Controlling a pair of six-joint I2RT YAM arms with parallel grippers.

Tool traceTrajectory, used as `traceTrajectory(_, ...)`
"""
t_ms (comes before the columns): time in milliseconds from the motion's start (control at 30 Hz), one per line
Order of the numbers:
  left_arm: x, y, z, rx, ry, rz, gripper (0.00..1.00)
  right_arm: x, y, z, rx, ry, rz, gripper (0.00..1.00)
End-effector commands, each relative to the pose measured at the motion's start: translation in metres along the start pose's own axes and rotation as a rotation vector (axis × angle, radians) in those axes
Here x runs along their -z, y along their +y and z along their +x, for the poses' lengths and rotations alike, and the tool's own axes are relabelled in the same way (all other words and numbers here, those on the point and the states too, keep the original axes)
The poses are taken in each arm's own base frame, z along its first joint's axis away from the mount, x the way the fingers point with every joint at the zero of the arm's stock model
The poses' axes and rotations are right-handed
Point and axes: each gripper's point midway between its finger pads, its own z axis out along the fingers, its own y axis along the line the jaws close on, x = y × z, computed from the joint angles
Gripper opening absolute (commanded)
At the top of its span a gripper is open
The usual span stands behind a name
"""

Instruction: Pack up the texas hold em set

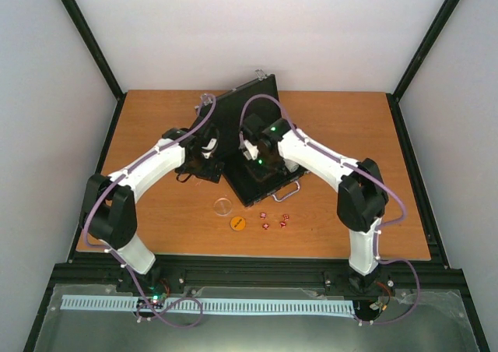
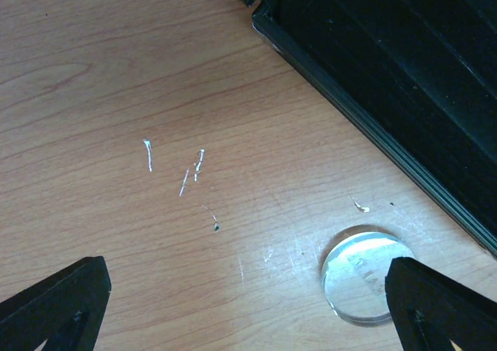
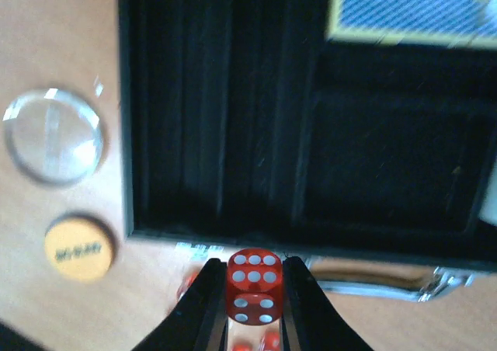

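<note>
The black briefcase (image 1: 250, 173) lies open mid-table with its lid (image 1: 237, 114) raised. My right gripper (image 3: 253, 293) is shut on a small red die (image 3: 253, 279), held just off the case's handle-side rim (image 3: 311, 250). The blue-white card box (image 3: 415, 9) sits in a far compartment. The other red dice (image 1: 274, 220), the orange disc (image 1: 238, 224) and the clear disc (image 1: 223, 206) lie on the table in front of the case. My left gripper (image 2: 248, 320) hangs open over bare wood, with its right finger (image 2: 443, 308) overlapping the clear disc (image 2: 357, 281).
The case's silver handle (image 3: 388, 286) sticks out toward the dice. The case's left wall (image 2: 373, 110) runs diagonally close to my left gripper. Black frame posts and white walls surround the wooden table (image 1: 148, 126).
</note>
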Motion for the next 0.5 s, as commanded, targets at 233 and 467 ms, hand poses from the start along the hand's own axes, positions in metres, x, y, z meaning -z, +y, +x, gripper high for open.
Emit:
traceTrajectory(233,0.014,0.002,-0.005,-0.005,-0.062,0.011,1.00,-0.071,-0.059,-0.056,-0.141,0.001,0.082,0.03)
traceTrajectory(467,0.014,0.001,-0.004,-0.005,-0.060,0.013,1.00,-0.075,-0.074,-0.070,-0.161,-0.034,0.092,0.03)
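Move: The die pinched in my right fingers is bound for the dice recess in the case, about 8 cm ahead, 1 cm to the right and 9 cm below. The card deck lies beyond, 14 cm straight ahead; the white chips are 8 cm ahead and 9 cm right. Behind, the loose dice centre 8 cm back and 5 cm right. From my left hand, the recess is some 4 cm ahead and 15 cm right, 9 cm down. Keeping my pinch on the red die, I sweep my right hand forward from over the case's near rim, nearly level at first, then bend down towards the recess just short of the card deck: about 8 cm forward and 9 cm down in all, easing to a stop. My wrist turns clockwise by some 10 degrees on the way. ##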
